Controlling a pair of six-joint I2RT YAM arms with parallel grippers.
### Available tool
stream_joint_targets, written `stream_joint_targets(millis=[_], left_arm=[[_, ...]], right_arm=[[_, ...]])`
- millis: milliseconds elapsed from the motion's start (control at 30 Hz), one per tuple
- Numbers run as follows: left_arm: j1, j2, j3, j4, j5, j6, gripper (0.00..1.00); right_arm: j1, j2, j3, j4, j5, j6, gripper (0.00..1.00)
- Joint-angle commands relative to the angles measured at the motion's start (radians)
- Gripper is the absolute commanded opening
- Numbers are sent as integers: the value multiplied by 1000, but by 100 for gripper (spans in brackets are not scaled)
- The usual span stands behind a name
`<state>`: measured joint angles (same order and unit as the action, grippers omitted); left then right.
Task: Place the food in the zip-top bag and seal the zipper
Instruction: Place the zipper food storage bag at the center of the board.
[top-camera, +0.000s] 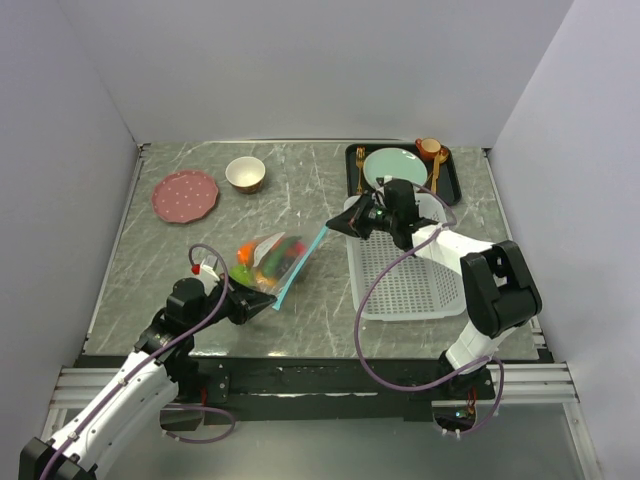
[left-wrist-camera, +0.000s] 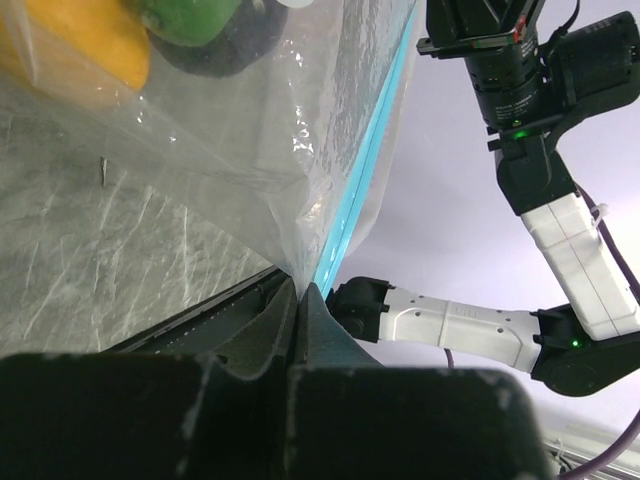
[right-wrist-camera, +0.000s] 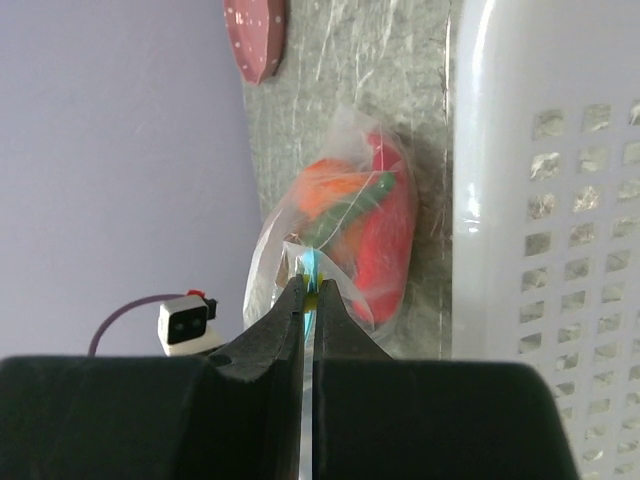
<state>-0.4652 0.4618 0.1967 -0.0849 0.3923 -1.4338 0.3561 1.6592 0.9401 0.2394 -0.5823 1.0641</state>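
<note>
The clear zip-top bag (top-camera: 262, 262) lies mid-table with the food (top-camera: 272, 256) inside it: orange, green and red pieces show through the plastic. Its teal zipper (top-camera: 300, 268) runs diagonally between my two grippers. My left gripper (top-camera: 268, 303) is shut on the near corner of the bag, right at the strip's end (left-wrist-camera: 300, 290). My right gripper (top-camera: 333, 226) is shut on the far end of the zipper (right-wrist-camera: 311, 285), with teal and a bit of yellow pinched between its fingertips. In the left wrist view a yellow-orange fruit (left-wrist-camera: 85, 40) and a green one (left-wrist-camera: 185, 15) press against the plastic.
A white mesh basket (top-camera: 405, 275) stands just right of the bag, under my right arm. Behind it sits a black tray (top-camera: 452, 180) holding a teal plate (top-camera: 393, 166), a cup and gold utensils. A pink plate (top-camera: 185, 195) and a small bowl (top-camera: 245, 173) sit at the back left.
</note>
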Motion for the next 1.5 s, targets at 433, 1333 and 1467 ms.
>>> stream_joint_targets(millis=[433, 1333, 1467], left_arm=[[-1, 9, -20, 36, 79, 9, 1], [14, 100, -17, 246, 126, -5, 1], [22, 103, -5, 260, 126, 6, 1]], right_arm=[[-57, -16, -37, 152, 211, 56, 23], [162, -249, 42, -307, 309, -228, 84], [225, -292, 0, -344, 354, -208, 86]])
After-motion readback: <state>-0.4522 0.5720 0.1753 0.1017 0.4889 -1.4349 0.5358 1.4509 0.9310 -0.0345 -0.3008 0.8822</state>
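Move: My right hand already pinches the far end of the bag's blue zipper strip; the strip's middle lies about 8 cm back and 6 cm to its left, nearly at its height. The food in the bag is some 7 cm back, 12 cm left and 8 cm lower; the white basket's middle is 17 cm right, 6 cm back and about 9 cm lower. From my left hand, which holds the near end, the strip's middle is about 6 cm ahead and 5 cm right. I open my right fingers wide and let go of the far end of the strip after dipping about a centimetre, draw off forward and to the right while rising, then sweep back some 8 cm and left about 5 cm towards the strip's middle, fingers open and tipping slightly further down. My left hand keeps its pinch on the near end, shifting about a centimetre right. ##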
